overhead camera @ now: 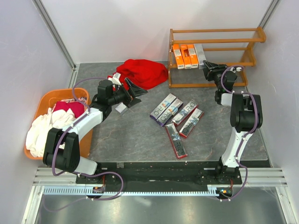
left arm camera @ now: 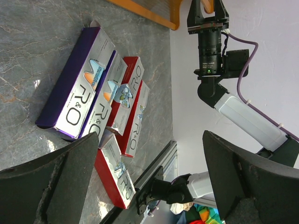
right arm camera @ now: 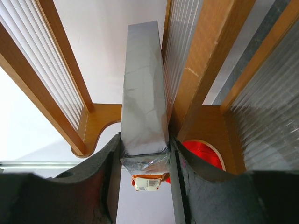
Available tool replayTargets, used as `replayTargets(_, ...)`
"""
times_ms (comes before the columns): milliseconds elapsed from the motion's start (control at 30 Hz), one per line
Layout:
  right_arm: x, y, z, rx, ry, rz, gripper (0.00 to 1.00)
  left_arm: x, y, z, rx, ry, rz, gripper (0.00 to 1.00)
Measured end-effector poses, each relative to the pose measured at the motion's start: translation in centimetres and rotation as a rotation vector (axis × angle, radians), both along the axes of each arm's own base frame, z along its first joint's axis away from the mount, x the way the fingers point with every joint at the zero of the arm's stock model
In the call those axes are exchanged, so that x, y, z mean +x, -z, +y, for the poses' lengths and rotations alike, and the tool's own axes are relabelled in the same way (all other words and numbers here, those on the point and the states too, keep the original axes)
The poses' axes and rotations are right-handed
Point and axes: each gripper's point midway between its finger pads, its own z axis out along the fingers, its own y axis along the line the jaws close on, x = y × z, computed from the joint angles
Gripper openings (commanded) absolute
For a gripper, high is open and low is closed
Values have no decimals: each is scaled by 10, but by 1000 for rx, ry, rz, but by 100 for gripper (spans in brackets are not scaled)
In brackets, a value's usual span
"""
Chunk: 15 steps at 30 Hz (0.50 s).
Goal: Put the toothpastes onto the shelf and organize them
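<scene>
The wooden shelf (overhead camera: pixel 212 35) stands at the back right. Three orange toothpaste boxes (overhead camera: pixel 184 56) lie side by side on its middle tier. My right gripper (overhead camera: pixel 207 66) is shut on a plain silver-grey box (right arm camera: pixel 144 102) that reaches in between the shelf's slats (right arm camera: pixel 187 42), beside the orange boxes; one orange box end (right arm camera: pixel 149 182) shows below it. Several purple, silver and red lettered boxes (overhead camera: pixel 176 119) lie on the table and show in the left wrist view (left arm camera: pixel 74 88). My left gripper (overhead camera: pixel 133 90) is open and empty, left of them, its fingers (left arm camera: pixel 56 186) wide apart.
A red cloth (overhead camera: pixel 142 72) lies at the back centre, just behind my left gripper. An orange plastic basket (overhead camera: pixel 44 100) with white and red cloths sits at the left edge. A small pale object (overhead camera: pixel 121 108) lies under the left wrist. The right arm (left arm camera: pixel 210 46) shows in the left wrist view.
</scene>
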Motion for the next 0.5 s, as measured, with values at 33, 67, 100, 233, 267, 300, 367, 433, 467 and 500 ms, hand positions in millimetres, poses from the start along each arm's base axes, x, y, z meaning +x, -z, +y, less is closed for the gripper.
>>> replayTargets(33,0,0,1,3,-2,-1,42,0,0,0,0,0,0,100)
replayTargets(67,0,0,3,9,-6,-2,45,0,0,0,0,0,0,100)
replayTargets(100,0,0,5,16,-8,-4,47,0,0,0,0,0,0,100)
replayTargets(233,0,0,8,42,-15,-4,63,0,0,0,0,0,0,100)
replayTargets(267,0,-1,9,44,-18,-6,71,0,0,0,0,0,0,100)
replayTargets(300,-1,0,10,48,-22,-6,76,0,0,0,0,0,-1,100)
replayTargets(367,-3,0,11,57,-31,-8,89,0,0,0,3,1,-3,100)
replayTargets(433,-5,1,13,61,-38,-10,96,0,0,0,8,4,-9,100)
replayTargets(467,-6,2,13,64,-39,-10,98,0,1,0,11,5,-12,100)
replayTargets(500,-7,3,13,66,-42,-9,98,0,2,1,17,6,-13,100)
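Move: The right hand holds the gray toothpaste by its near end; its middle lies about 9 cm ahead, 1 cm to the left and level, on the shelf's middle tier. The nearest orange toothpaste stands some 5 cm to the left of the hand and 9 cm ahead, the next one 9 cm left and 9 ahead, at the same height. From the idle left hand the gray toothpaste is about 30 cm ahead and 33 cm to the right, about level. With the gray toothpaste still pinched from above and below, the right hand eases about 1 cm further left, pressing it sideways against the row of orange toothpastes and rolling only a few degrees. The fingers then spread from about half open to nearly full and let go of its near end, one finger clearing above and the other below, while the hand starts to draw back by just under 1 cm. ##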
